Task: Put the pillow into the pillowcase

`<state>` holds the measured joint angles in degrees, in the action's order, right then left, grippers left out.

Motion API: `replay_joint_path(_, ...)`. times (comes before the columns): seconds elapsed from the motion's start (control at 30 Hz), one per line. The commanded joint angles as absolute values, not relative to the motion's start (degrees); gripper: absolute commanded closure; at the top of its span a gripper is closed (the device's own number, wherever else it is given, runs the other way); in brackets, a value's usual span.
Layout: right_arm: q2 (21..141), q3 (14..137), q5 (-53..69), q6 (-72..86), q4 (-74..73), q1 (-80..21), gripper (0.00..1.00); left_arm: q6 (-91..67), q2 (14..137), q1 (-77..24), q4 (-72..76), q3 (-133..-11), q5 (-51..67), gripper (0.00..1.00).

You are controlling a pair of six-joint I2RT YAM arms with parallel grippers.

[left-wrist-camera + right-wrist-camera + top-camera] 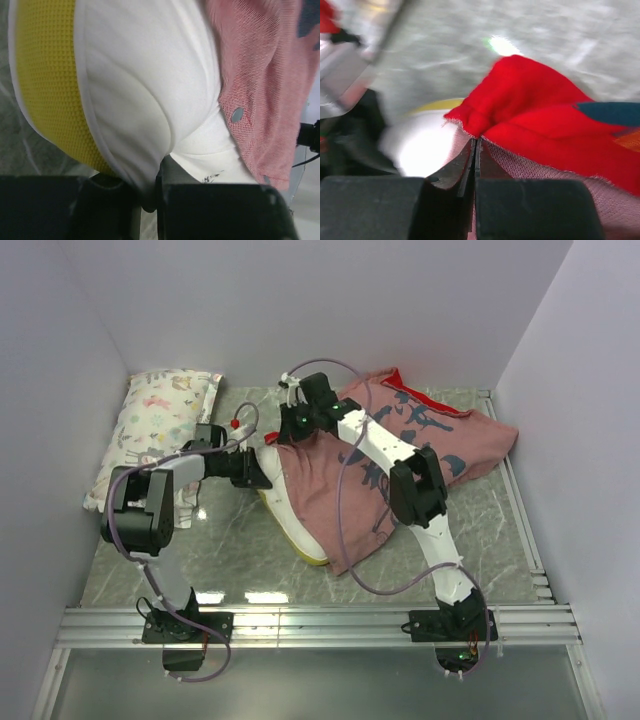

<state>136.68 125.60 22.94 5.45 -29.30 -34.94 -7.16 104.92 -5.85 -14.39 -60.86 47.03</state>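
The pillow, cream with a yellow edge band, lies mid-table, its far part covered by the pillowcase, which shows its dull pink reverse with dark calligraphy. My left gripper is at the pillow's left end. In the left wrist view it is shut on a fold of the pillow, with the pillowcase just to the right. My right gripper is at the case's left edge. In the right wrist view it is shut on the hem of the pillowcase, above the pillow.
A white animal-print pillow lies along the left wall at the back. Pale walls close in the table on three sides. A metal rail runs along the near edge by the arm bases.
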Motion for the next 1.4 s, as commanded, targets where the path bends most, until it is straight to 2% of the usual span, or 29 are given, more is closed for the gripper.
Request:
replay_joint_path(0.0,126.51,121.22,43.04,22.78,-16.07,-35.15,1.0,-13.67,98.11,-6.33,1.16,-58.99,53.43,0.99)
replay_joint_path(0.03,124.73,119.2,48.63,27.11,-11.82,-35.24,1.0,-16.15,97.04,-6.33,4.54,-58.19,54.74,1.0)
replay_joint_path(0.1,120.86,113.92,51.93,39.12,-0.25,-35.24,1.0,-25.28,94.32,-6.33,16.71,-55.83,57.3,1.0)
replay_joint_path(0.2,117.96,109.79,54.4,52.31,10.48,-35.51,1.0,-40.0,92.64,-6.33,29.14,-53.1,59.14,1.0)
replay_joint_path(0.33,113.65,98.91,55.28,69.75,25.64,-37.08,1.0,-60.52,92.99,-6.33,55.99,-48.26,58.36,0.99)
replay_joint_path(0.4,111.1,96.43,55.2,73.9,28.99,-38.4,1.0,-68.88,93.95,-6.33,60.89,-46.24,56.35,0.99)
replay_joint_path(0.5,109.34,93.43,54.76,68.51,23.42,-39.73,1.0,-74.26,94.66,-6.33,66.09,-42.56,54.5,0.99)
replay_joint_path(0.6,110.21,93.08,54.49,56.93,11.57,-38.85,1.0,-68.57,91.86,-6.42,54.79,-38.17,51.07,0.91)
replay_joint_path(0.63,110.48,94.21,53.88,52.86,6.55,-38.33,1.0,-66.38,91.15,-6.68,51.54,-37.19,49.41,0.84)
replay_joint_path(0.73,112.23,99.64,51.35,34.68,-16.64,-36.74,0.7,-55.58,89.56,-7.56,32.04,-37.61,47.55,0.68)
replay_joint_path(0.77,111.28,99.67,50.72,30.71,-20.7,-36.04,0.64,-50.76,90.08,-7.99,27.47,-39.27,49.38,0.66)
replay_joint_path(0.8,110.05,99.58,48.62,23.71,-27.88,-34.29,0.48,-48.02,90.17,-8.09,19.24,-40.33,49.92,0.62)
replay_joint_path(0.9,103.2,95.55,40.63,14.98,-35.3,-30.25,0.38,-36.24,87.99,-8.17,3.15,-43.41,51.06,0.47)
replay_joint_path(1.07,90.73,80.89,21.24,6.34,-41.66,-24.78,0.37,-13.42,82.9,-7.74,-17.2,-48.15,53.7,0.38)
replay_joint_path(1.13,88.95,74.66,17.51,3.79,-43.32,-24.7,0.39,-6.89,82.01,-7.12,-22.47,-50.0,53.35,0.34)
replay_joint_path(1.27,94.63,71.63,13.45,2.55,-48.33,-24.26,0.39,7.96,82.09,-4.23,-30.75,-57.8,48.53,0.36)
replay_joint_path(1.37,100.78,72.07,13.45,3.16,-48.34,-21.64,0.38,15.34,83.58,-4.13,-30.15,-62.03,39.83,0.38)
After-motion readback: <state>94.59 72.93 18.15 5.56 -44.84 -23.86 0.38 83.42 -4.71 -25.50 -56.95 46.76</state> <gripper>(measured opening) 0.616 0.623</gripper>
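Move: My left hand already pinches the pillow's edge; the exposed pillow's middle is about 6 cm to its right, 5 cm back and slightly below. The pillowcase's red corner, already in my right hand's fingers, lies some 12 cm ahead, 4 cm right and 5 cm above my left hand. From my right hand that exposed pillow is about 18 cm back, 2 cm right and 8 cm below; the pillowcase's middle is roughly 30 cm right, 7 cm back and 8 cm below. I hoist both grips together, left hand up about 14 cm, right hand up some 17 cm while drawing the pillowcase corner back over the pillow, fingertips swinging up towards level. Then I sink and open both hands, releasing pillow and corner. Left eases back, then hovers over the edge; right swings over 20 cm rightwards and down towards the pillowcase, fingers tipping down again. ##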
